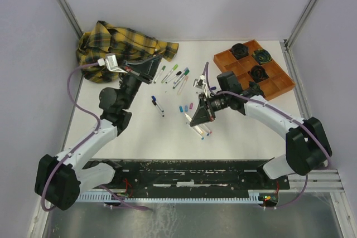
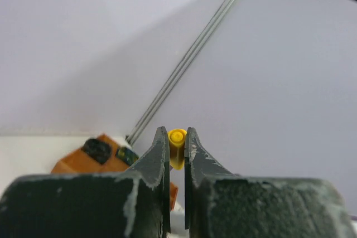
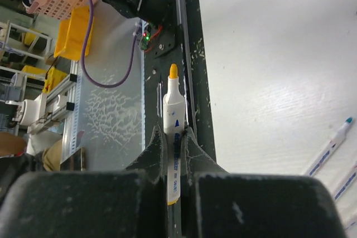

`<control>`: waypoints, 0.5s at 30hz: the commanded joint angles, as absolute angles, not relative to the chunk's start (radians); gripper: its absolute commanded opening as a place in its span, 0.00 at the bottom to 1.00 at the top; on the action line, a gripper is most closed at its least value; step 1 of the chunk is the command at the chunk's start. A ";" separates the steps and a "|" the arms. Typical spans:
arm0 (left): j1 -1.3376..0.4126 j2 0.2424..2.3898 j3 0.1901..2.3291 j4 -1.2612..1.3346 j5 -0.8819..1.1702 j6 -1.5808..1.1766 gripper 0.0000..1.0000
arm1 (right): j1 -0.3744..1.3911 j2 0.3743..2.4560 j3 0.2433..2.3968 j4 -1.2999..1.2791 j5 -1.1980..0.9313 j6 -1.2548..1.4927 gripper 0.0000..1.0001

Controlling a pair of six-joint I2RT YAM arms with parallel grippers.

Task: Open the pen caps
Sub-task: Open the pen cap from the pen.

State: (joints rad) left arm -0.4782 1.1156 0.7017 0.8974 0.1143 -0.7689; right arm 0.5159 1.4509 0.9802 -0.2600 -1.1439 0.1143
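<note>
In the left wrist view my left gripper is shut on a small yellow pen cap, held up in the air with its round end facing the camera. From above, the left gripper hovers beside the plaid cloth. My right gripper is shut on a white pen barrel whose bare yellow tip points away from it. In the top view the right gripper sits mid-table. Loose caps in blue and pink lie just left of it. Several capped pens lie further back.
An orange tray holding dark round objects stands at the back right, behind the right arm. A yellow plaid cloth is bunched at the back left. More pens lie between the arms, and others lie just in front of and under the right gripper.
</note>
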 commanded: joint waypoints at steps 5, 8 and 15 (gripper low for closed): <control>-0.451 1.042 0.648 0.915 0.044 -0.738 0.03 | 0.520 1.468 1.092 -0.563 -0.814 -0.089 0.00; -0.451 1.028 0.561 0.903 0.040 -0.771 0.03 | 0.519 1.478 1.091 -0.569 -0.598 -0.074 0.00; -0.451 1.061 0.419 0.885 0.080 -0.849 0.03 | 0.521 1.602 1.142 -0.603 -0.311 0.008 0.00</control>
State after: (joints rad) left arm -0.4591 1.0454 0.4629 0.8745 0.0616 -0.7910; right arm 0.5217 1.5414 1.0851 -0.5632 -0.5446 -0.0246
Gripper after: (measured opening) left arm 0.088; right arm 0.047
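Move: The left hand, with the orange cap, has the row of loose caps nearly 40 cm below it, 6 cm to its right and about level fore-and-aft. The two blue-capped pens lie some 2 cm ahead and 6 cm left, equally far down. From the right hand, holding the uncapped orange pen, the middle of the three bare pens lies about 4 cm ahead, 4 cm right and 19 cm below; the loose caps are roughly 13 cm ahead and 2 cm left. Down, forward and to the right goes the right hand, about 8, 6 and 5 cm, towards the bare pens with the orange pen still pinched; its left-pointing fingers swing some 35 degrees to aim more steeply at the table. The left hand keeps its pinch on the orange cap, edges 2 cm left while rising 3 cm, then sinks quickly to end about 9 cm lower, towards the height of the loose caps, fingers tipping down 10 degrees. ##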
